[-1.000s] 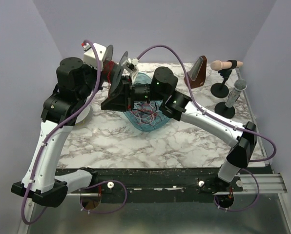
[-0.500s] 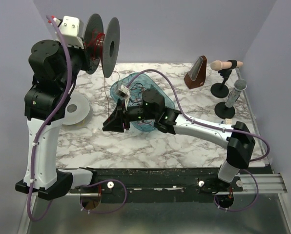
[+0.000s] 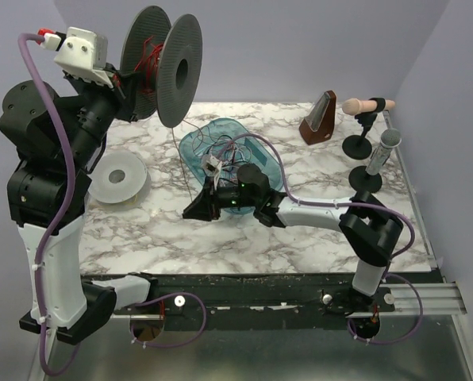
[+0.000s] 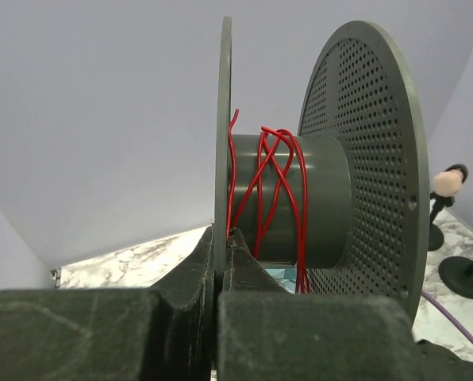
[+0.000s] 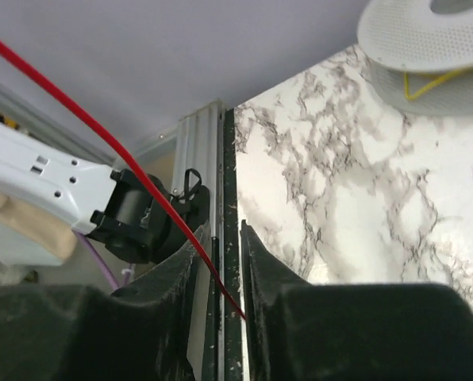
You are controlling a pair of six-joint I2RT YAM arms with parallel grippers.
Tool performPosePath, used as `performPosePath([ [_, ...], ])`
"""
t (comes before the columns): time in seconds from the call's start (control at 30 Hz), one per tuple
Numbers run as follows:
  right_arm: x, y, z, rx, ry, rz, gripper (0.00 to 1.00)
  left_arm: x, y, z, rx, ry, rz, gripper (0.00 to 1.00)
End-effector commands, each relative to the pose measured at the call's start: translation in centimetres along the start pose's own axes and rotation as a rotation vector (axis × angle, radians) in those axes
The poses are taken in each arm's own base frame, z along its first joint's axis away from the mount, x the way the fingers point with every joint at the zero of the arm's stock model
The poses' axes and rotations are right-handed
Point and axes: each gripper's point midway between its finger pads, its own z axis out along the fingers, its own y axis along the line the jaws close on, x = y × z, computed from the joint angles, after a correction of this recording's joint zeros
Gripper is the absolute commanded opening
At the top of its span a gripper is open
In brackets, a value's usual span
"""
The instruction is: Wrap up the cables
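Note:
High at the back left, my left gripper (image 3: 124, 79) (image 4: 221, 238) is shut on the near flange of a dark grey spool (image 3: 161, 67) (image 4: 363, 159). Red cable (image 4: 280, 190) is wound in a few loose turns round the spool's core. One red strand (image 3: 181, 163) drops from the spool to my right gripper (image 3: 190, 213) (image 5: 223, 238), low over the marble in front of a blue bowl (image 3: 190, 143). The jaws stand slightly apart, and the red strand (image 5: 101, 131) runs through the gap. The remaining cables (image 3: 232, 151) lie tangled in the bowl.
A white spool (image 3: 117, 176) (image 5: 427, 32) with yellow wire lies flat at the left. A brown metronome (image 3: 320, 117) and two microphone stands (image 3: 363, 107) (image 3: 377, 159) stand at the back right. The table's black front rail (image 5: 230, 159) is close to the right gripper.
The left arm has lifted the spool higher and further left. The right gripper has moved down toward the table, with the red strand stretched between them.

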Motion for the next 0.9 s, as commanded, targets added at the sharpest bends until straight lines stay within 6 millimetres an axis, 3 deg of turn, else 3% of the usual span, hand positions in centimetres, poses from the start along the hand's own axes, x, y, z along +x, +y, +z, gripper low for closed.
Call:
performPosePath([
  [0.0, 0.1, -2.2, -0.5, 0.035, -0.07, 0.04, 0.2, -4.3, -2.2, -2.8, 0.108, -0.132, -0.026, 0.0],
  [0.17, -1.6, -5.0, -3.3, 0.092, -0.173, 0.115, 0.03, -4.2, -4.5, -4.6, 0.235, -0.133, -0.012, 0.0],
  [0.33, -4.7, -9.8, -9.4, 0.244, -0.266, 0.15, 0.01, -3.3, -6.9, -6.9, 0.382, -0.118, 0.018, 0.0],
  [0.47, -6.7, -12.6, -14.4, 0.372, -0.271, 0.148, 0.01, -0.7, -9.1, -8.9, 0.541, -0.059, 0.101, 0.0],
  [0.67, -10.3, -13.1, -21.0, 0.513, -0.256, 0.066, 0.01, 7.1, -9.2, -10.6, 0.652, 0.144, 0.292, 0.0],
  [0.8, -12.6, -11.1, -21.8, 0.519, -0.155, -0.075, 0.01, 13.7, -7.4, -10.8, 0.671, 0.325, 0.439, 0.0],
  [0.87, -13.7, -9.9, -21.9, 0.498, -0.142, -0.101, 0.01, 16.0, -6.3, -10.4, 0.647, 0.377, 0.485, 0.0],
])
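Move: The red cable slants between the right hand's half-open fingertips, practically at the hand point, running up to the spool about 15 cm farther out, 3 cm left and 38 cm higher. The cable bin is some 25 cm ahead of that hand, 8 cm right and 20 cm below; the white reel is 21 cm ahead, 29 cm left and 18 cm below. From the left hand, the held spool's middle is about 8 cm ahead, 6 cm right and 2 cm up, and the cable at the right fingertips roughly 8 cm back, 9 cm right and 37 cm down. Right fingers pinch shut on the red cable while dipping slightly, then carry it right and forward, rising late, some 27 cm across to near the bin's right side, the wrist swinging about 30 degrees clockwise. The left keeps its grip on the spool's flange and draws it down and back, slightly right, turning clockwise and rolling its left side up. ##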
